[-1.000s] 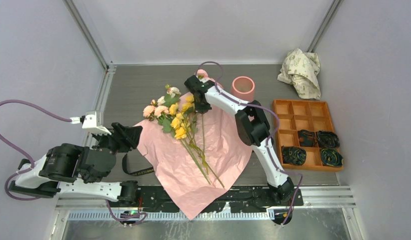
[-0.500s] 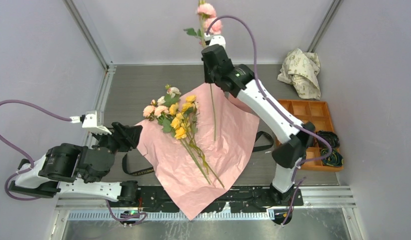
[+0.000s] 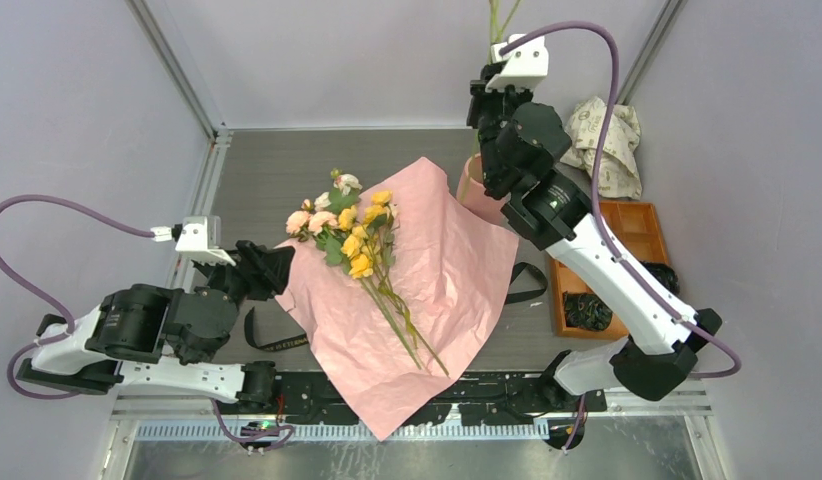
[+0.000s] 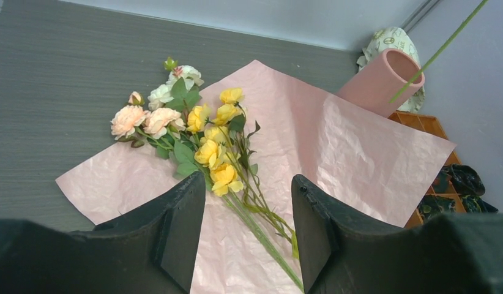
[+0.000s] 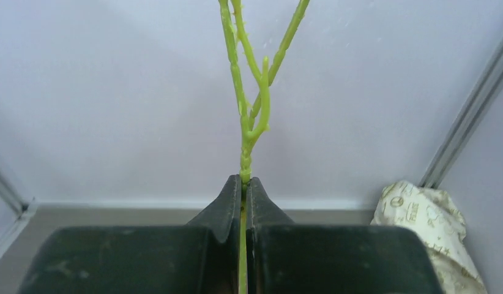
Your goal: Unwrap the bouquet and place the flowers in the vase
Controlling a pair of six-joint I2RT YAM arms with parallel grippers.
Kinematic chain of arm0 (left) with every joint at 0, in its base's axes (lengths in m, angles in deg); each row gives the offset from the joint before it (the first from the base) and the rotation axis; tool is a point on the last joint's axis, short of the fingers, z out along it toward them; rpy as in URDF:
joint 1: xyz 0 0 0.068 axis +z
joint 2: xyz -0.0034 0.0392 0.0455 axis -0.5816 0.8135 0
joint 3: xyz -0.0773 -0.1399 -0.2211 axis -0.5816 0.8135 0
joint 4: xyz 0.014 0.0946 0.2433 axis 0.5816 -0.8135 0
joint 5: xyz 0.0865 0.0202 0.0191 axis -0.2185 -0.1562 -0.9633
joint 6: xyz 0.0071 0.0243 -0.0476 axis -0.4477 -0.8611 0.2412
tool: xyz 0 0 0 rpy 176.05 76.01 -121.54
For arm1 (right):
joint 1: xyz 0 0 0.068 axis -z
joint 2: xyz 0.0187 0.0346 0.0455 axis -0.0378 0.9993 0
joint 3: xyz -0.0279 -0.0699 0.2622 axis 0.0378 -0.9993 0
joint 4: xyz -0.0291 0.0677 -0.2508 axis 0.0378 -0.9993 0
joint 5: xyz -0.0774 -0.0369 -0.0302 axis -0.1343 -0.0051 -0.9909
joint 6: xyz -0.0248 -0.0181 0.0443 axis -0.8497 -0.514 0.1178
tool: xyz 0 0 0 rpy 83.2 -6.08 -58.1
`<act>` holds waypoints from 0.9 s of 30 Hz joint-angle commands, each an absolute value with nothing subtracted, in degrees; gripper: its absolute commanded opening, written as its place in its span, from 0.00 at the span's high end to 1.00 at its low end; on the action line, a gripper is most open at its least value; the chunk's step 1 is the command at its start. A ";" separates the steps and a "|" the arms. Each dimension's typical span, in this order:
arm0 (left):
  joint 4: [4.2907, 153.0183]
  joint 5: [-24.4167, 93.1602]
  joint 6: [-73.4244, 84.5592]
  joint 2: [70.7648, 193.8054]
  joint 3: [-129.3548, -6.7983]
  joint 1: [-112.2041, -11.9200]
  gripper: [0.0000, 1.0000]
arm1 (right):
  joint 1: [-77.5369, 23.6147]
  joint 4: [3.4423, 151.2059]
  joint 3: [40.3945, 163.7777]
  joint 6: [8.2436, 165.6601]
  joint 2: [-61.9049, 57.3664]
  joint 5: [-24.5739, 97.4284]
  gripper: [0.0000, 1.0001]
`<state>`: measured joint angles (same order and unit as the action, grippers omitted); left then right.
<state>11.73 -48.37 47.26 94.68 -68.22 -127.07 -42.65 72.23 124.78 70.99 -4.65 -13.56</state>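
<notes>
The bouquet lies unwrapped: its pink paper is spread flat on the table, with the flowers in a loose bunch on it, heads to the far left. My right gripper is raised high and shut on one green stem. That stem's heads are out of view above, and its lower end hangs by the vase. The salmon-pink vase is largely hidden behind my right arm. At the paper's left corner my left gripper stands open and empty; the flowers lie ahead of it.
An orange compartment tray with black ribbon rolls sits on the right. Crumpled printed white paper lies at the back right. Black ribbon trails on the table at the paper's edges.
My right arm has carried the single stem up and to the right, from above the paper to over the vase; its pink heads have left the top of the view. The left arm barely moved.
</notes>
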 commanded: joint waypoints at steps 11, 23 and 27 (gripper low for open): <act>16.13 -49.60 45.32 95.75 -70.18 -127.23 0.45 | -41.88 103.40 125.98 48.55 -2.13 -14.65 0.99; 16.67 -49.71 45.31 95.58 -69.83 -127.23 0.45 | -39.75 103.22 118.39 51.60 -6.44 -14.18 0.99; 16.77 -49.30 45.62 95.72 -69.40 -127.21 0.45 | -38.19 103.29 113.40 55.59 -7.45 -14.58 0.99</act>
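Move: The vase that the right hand's flower is headed for stands low beneath it, its middle roughly 38 cm down, about 6 cm ahead and 3 cm to the right. The remaining flowers lie some 20 cm to that hand's left and 3 cm back, on the pink paper, whose middle is about 16 cm left and 8 cm back; both are about 50 cm below it. From the idle left hand the vase is around 25 cm ahead, 34 cm to the right and 24 cm down. Keeping its fingers shut on the upright flower stem, the right hand climbs about 6 cm while its fingers tip up some 15 degrees and turn about 10 degrees clockwise, which swings the stem's lower end forward to the vase mouth. It drifts to the right all the while, nearly 4 cm in total, and at the last turns downward, sinking a little over 2 cm to start lowering the stem towards the opening. ##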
